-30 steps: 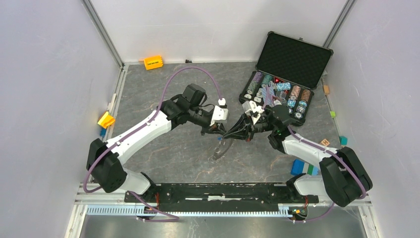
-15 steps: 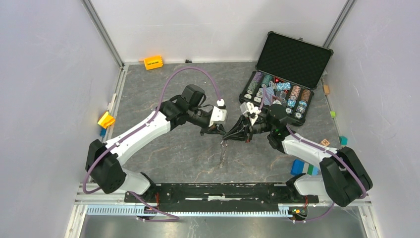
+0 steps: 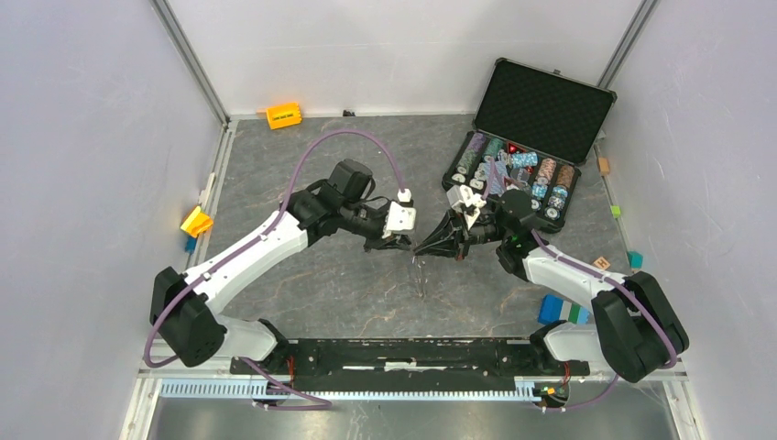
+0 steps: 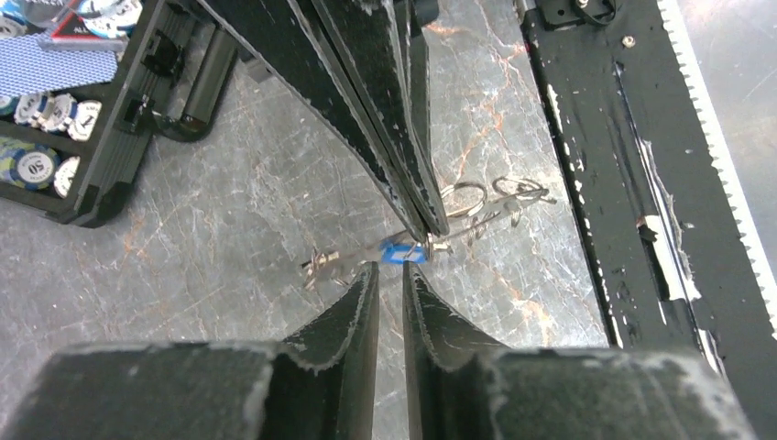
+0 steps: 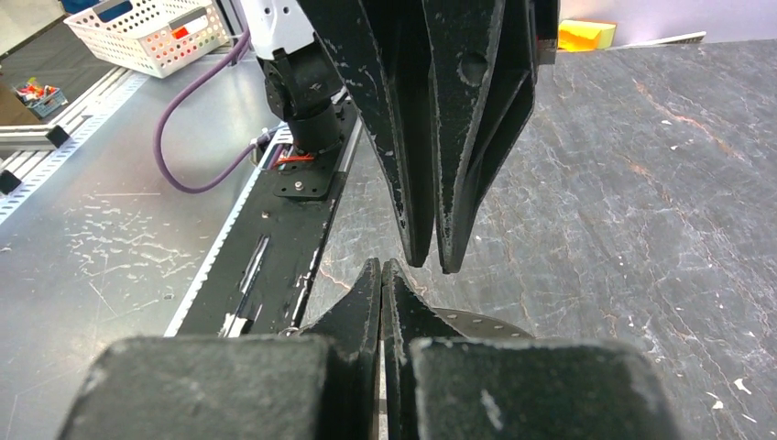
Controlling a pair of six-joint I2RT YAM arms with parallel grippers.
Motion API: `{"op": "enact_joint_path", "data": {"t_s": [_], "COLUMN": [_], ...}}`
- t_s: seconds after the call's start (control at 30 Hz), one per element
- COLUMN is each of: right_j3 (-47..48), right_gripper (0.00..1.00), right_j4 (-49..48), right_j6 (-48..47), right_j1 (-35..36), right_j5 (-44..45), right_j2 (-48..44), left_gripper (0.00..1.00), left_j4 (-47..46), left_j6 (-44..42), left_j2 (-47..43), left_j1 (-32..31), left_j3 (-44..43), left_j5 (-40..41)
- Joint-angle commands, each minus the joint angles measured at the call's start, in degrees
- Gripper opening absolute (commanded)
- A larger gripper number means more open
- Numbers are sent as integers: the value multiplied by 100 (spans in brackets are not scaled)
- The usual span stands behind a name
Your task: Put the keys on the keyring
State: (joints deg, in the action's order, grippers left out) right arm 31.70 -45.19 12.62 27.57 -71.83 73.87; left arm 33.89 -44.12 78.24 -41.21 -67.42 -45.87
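The keyring [image 3: 420, 275] hangs as a thin wire hoop from my right gripper [image 3: 420, 248], which is shut on it above the middle of the table. In the left wrist view the right gripper [image 4: 429, 236] pinches the wire beside a blue-headed key [image 4: 400, 252] that sits on the keyring [image 4: 458, 235]. Small grey keys [image 4: 322, 265] are bunched on the hoop's far end. My left gripper [image 4: 391, 270] faces the blue key just short of it, slightly open and empty. The right wrist view has my right gripper [image 5: 381, 268] tip to tip with the left gripper [image 5: 429, 261].
An open black case [image 3: 541, 110] of poker chips [image 3: 513, 172] stands at the back right, close behind the right arm. Small blocks lie round the edges: orange [image 3: 283, 115], yellow [image 3: 196, 221], blue [image 3: 559, 310]. The black base rail [image 3: 403, 353] runs along the near edge.
My left gripper has opened a little and drawn back to the left. The keyring, still hanging from the right gripper, has swung to hang straighter below it.
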Motion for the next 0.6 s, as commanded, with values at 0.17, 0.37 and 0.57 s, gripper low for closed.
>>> {"op": "enact_joint_path", "data": {"t_s": [0.17, 0.37, 0.57], "right_j3": [66, 94, 182], "right_gripper": [0, 0, 0], "right_j4": [-1775, -1528, -844], "right_j6": [1255, 1104, 588], "right_j1": [-49, -68, -69], "right_j5": [-176, -20, 93], "right_j2": [66, 46, -24], "left_gripper": [38, 45, 47], "left_j4": [171, -237, -344], "left_j6": [-915, -622, -308], "left_j2": [-382, -443, -398], "left_j1": [17, 14, 14], "left_j3": [381, 454, 336], "left_j5": [-150, -411, -446]}}
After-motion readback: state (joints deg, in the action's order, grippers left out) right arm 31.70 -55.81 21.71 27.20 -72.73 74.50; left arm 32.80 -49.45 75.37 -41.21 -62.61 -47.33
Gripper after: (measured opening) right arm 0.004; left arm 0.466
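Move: The blue key hangs by my right fingertips, about 3 cm to the right of my left hand, 1 cm back and 1 cm down. From that hand, the right fingertips, still pinching the keyring's top, are some 2 cm back and 2 cm right at the same height; the keyring's middle is roughly 2 cm back, 4 cm right and 5 cm down. From my right hand, the key is about 1 cm ahead and 1 cm below. I open my left fingers from nearly shut to about half wide while sliding that hand back and down, edging slightly left, about 2 cm in all and easing up a little at the end, to set the gap facing the blue key and the ring top. My right hand keeps its shut pinch on the keyring and lifts it about 2 cm. ##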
